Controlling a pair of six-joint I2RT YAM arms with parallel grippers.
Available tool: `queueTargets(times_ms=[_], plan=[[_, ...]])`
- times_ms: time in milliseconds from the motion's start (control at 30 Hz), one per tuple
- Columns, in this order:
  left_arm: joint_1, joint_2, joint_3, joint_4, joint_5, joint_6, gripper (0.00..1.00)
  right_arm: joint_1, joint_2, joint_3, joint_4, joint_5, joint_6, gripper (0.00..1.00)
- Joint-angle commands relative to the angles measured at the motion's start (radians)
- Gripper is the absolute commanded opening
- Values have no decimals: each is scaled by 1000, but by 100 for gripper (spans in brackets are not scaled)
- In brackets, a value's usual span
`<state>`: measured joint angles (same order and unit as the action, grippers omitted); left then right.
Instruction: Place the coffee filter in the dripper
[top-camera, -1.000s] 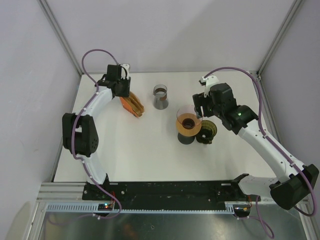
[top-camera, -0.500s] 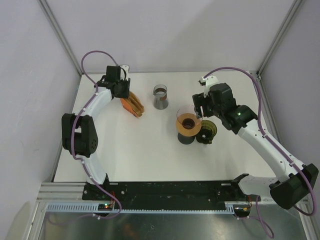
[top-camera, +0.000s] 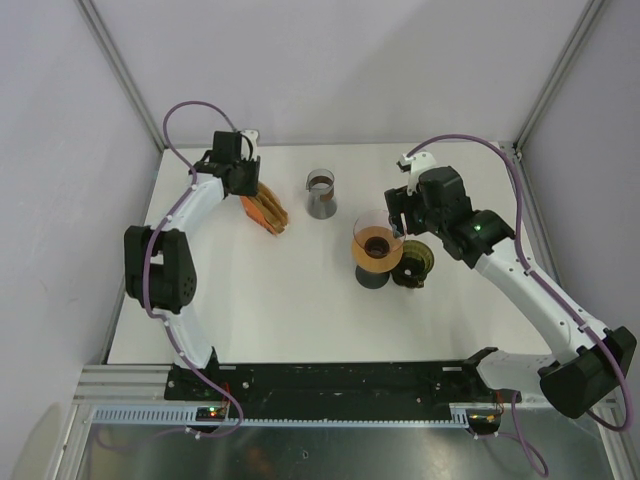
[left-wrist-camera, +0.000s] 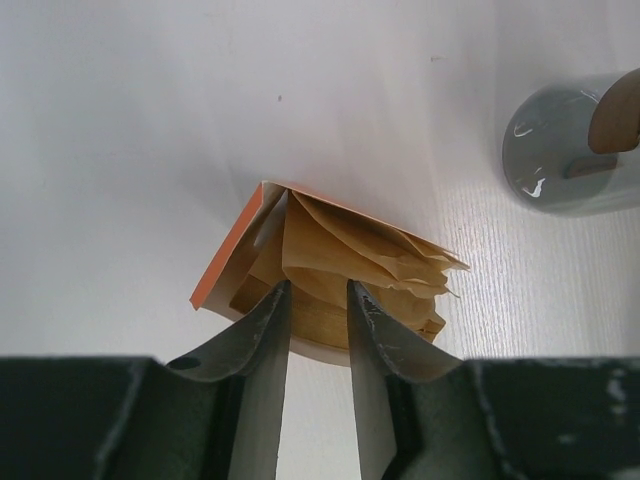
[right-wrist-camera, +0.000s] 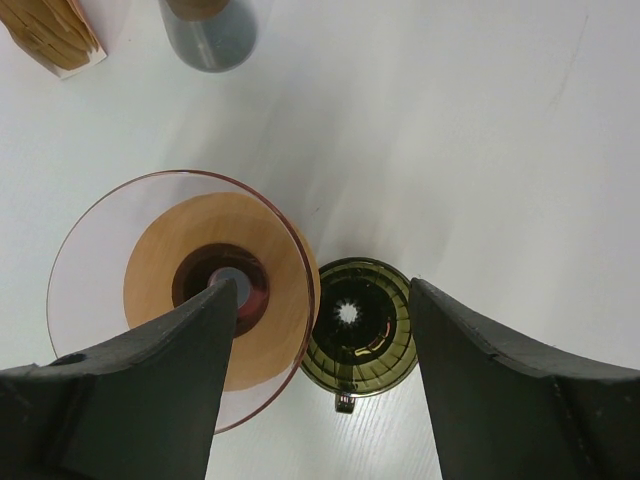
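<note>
A stack of brown paper coffee filters (left-wrist-camera: 350, 250) stands fanned in an orange holder (left-wrist-camera: 225, 265) at the back left of the table (top-camera: 280, 300). My left gripper (left-wrist-camera: 318, 288) is at the stack's near edge, open only narrowly, with nothing between its fingertips yet. The dark green ribbed dripper (right-wrist-camera: 355, 335) with a small handle sits right of centre (top-camera: 413, 263). My right gripper (right-wrist-camera: 320, 285) hovers above it, open wide and empty; its left finger overlaps the vessel beside the dripper.
A pink-rimmed clear funnel-shaped vessel (top-camera: 375, 248) with an orange-brown inside stands on a dark base, touching the dripper's left side (right-wrist-camera: 190, 290). A grey glass beaker (top-camera: 321, 195) stands at the back centre, right of the filters (left-wrist-camera: 565, 150).
The left gripper's jaws have narrowed slightly above the filter stack. Neither arm has visibly shifted.
</note>
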<state>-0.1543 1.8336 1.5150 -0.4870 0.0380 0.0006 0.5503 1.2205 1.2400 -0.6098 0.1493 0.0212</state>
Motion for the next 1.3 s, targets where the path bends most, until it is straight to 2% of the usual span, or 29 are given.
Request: queueTargets(times_ms=[0,633,767,1067,1267], plan=[[6,12,43,25,14,7,32,2,6,-4,10,-6,-17,74],[6,54,86,24,-5,7,28,5,13,-4,5,-10,-17,74],[6,64,97,25,-7,-27,22,8,15,-4,4,-15,-17,74],[6,36,86,24,8,-36,2,10,23,-4,-2,-22,-17,74],[6,29,76,24,20,-40,0,12,23,-4,-4,-24,-17,74]])
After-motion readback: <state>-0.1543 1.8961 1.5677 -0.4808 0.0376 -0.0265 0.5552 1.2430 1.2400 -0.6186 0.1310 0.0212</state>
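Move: The filters stand in their orange box just under the left fingertips: the box's middle is about 1 cm ahead, 2 cm to the right and some 6 cm below. The glass jug is roughly 13 cm to that hand's right and 3 cm ahead, while the clear dripper is about 22 cm right and 12 cm back. From the right hand, the filters lie some 16 cm ahead, 24 cm left and 17 cm lower. With its fingers about a third open, the left hand first settles some 1 cm down towards the upper edges of the filters, then eases about 1.5 cm forward along the stack with its tilt nearly unchanged. There it stops and shuts the fingers completely, pinching the paper near the left end of the filters. ##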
